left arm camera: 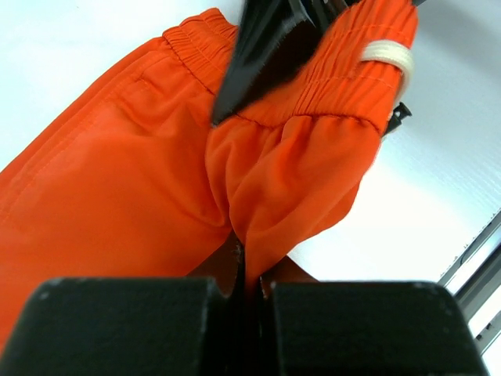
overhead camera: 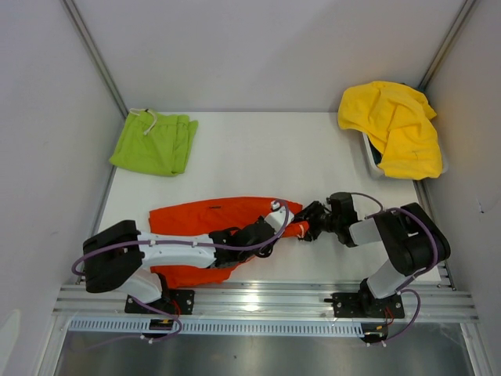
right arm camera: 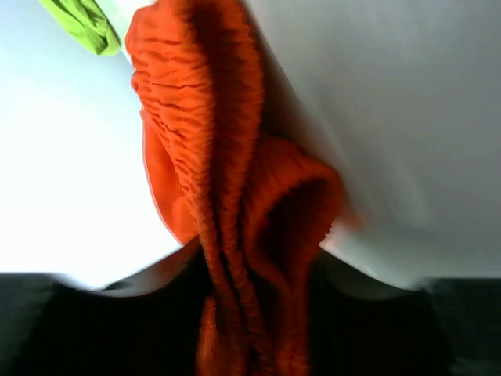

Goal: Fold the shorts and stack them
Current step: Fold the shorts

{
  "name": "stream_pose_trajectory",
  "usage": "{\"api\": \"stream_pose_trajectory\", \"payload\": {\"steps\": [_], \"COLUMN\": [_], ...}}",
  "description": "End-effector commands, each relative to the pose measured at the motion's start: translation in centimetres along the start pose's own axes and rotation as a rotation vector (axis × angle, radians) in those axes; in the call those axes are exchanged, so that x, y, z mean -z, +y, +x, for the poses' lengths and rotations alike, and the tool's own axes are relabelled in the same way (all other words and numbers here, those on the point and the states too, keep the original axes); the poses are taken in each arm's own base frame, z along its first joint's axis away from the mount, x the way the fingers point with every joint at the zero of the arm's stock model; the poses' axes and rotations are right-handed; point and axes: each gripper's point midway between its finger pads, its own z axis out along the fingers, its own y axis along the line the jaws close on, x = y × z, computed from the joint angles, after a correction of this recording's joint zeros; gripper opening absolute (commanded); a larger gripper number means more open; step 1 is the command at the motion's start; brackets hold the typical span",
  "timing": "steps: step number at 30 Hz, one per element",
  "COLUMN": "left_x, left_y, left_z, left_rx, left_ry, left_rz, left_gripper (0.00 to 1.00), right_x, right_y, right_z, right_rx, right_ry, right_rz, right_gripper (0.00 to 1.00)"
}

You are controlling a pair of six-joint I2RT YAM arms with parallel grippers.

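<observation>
The orange-red shorts (overhead camera: 202, 221) lie spread near the table's front left, waist end to the right. My left gripper (overhead camera: 288, 227) (left arm camera: 249, 270) is shut on a pinch of their cloth just below the gathered waistband, near the white drawstring (left arm camera: 389, 55). My right gripper (overhead camera: 311, 222) (right arm camera: 258, 313) meets them from the right, and the bunched waistband (right arm camera: 227, 196) runs down between its dark fingers, which are still closing on it. The lime-green shorts (overhead camera: 155, 143) (right arm camera: 82, 23) lie folded at the back left corner.
A white bin (overhead camera: 368, 160) at the back right holds a heap of yellow cloth (overhead camera: 391, 125). Grey walls close the white table (overhead camera: 258, 157) on three sides. An aluminium rail (overhead camera: 266, 301) carrying both arm bases runs along the near edge.
</observation>
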Motion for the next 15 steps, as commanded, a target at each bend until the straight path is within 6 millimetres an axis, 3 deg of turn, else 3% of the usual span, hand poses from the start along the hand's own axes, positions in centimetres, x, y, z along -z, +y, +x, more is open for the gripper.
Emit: {"api": "stream_pose_trajectory", "payload": {"steps": [1, 4, 5, 7, 8, 10, 11, 14, 15], "left_x": [0.6, 0.6, 0.5, 0.4, 0.3, 0.2, 0.4, 1.2, 1.6], "left_y": [-0.3, -0.4, -0.5, -0.7, -0.8, -1.2, -1.5, -2.5, -2.7], "left_z": [-2.4, -2.5, -2.1, -2.0, -1.9, -1.9, -2.1, -2.8, -2.9], "left_rx": [0.045, 0.045, 0.042, 0.036, 0.032, 0.029, 0.027, 0.033, 0.035], "left_ry": [-0.085, -0.084, -0.075, -0.063, -0.056, -0.053, -0.058, -0.078, -0.084], "left_rz": [0.027, 0.033, 0.034, 0.044, 0.049, 0.070, 0.084, 0.154, 0.176], "left_gripper": [0.00, 0.00, 0.00, 0.02, 0.16, 0.40, 0.62, 0.83, 0.85], "right_x": [-0.1, -0.2, -0.1, -0.1, 0.0, 0.2, 0.3, 0.7, 0.8], "right_y": [0.1, -0.2, -0.6, -0.3, -0.7, -0.5, 0.0, 0.8, 1.1], "right_z": [-0.7, -1.2, -1.5, -1.9, -1.9, -2.8, -3.3, -5.6, -6.2], "right_rx": [0.002, 0.021, 0.014, 0.058, 0.055, 0.079, 0.129, 0.229, 0.263], "right_ry": [-0.017, -0.025, -0.032, -0.040, -0.036, -0.052, -0.056, -0.099, -0.113], "right_rz": [-0.010, 0.005, 0.027, 0.037, 0.067, 0.086, 0.094, 0.136, 0.145], "right_gripper": [0.43, 0.26, 0.15, 0.08, 0.01, 0.00, 0.00, 0.00, 0.00]}}
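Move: The bunched waistband end of the red shorts stands between the right hand's half-open fingers, practically at its hand point. The flat body of the shorts has its middle about 22 cm to the right hand's left, 4 cm nearer the base and 4 cm lower; the yellow shorts on the bin lie roughly 26 cm ahead and 26 cm to its right. From the left hand, still pinching the cloth, that waistband end is about 3 cm ahead, 6 cm right and 4 cm below. The right hand closes its fingers on the bunched waistband, sinking about half a centimetre, and once the layers are pinched it pulls forward and to its right, some 4 cm in all and speeding up, with its fingertips tipping roughly 10 degrees lower. As that grip tightens, the left hand stays nearly in place, opens from its shut hold almost to full width so the cloth comes free between its fingers, and only eases back about 1 cm. ##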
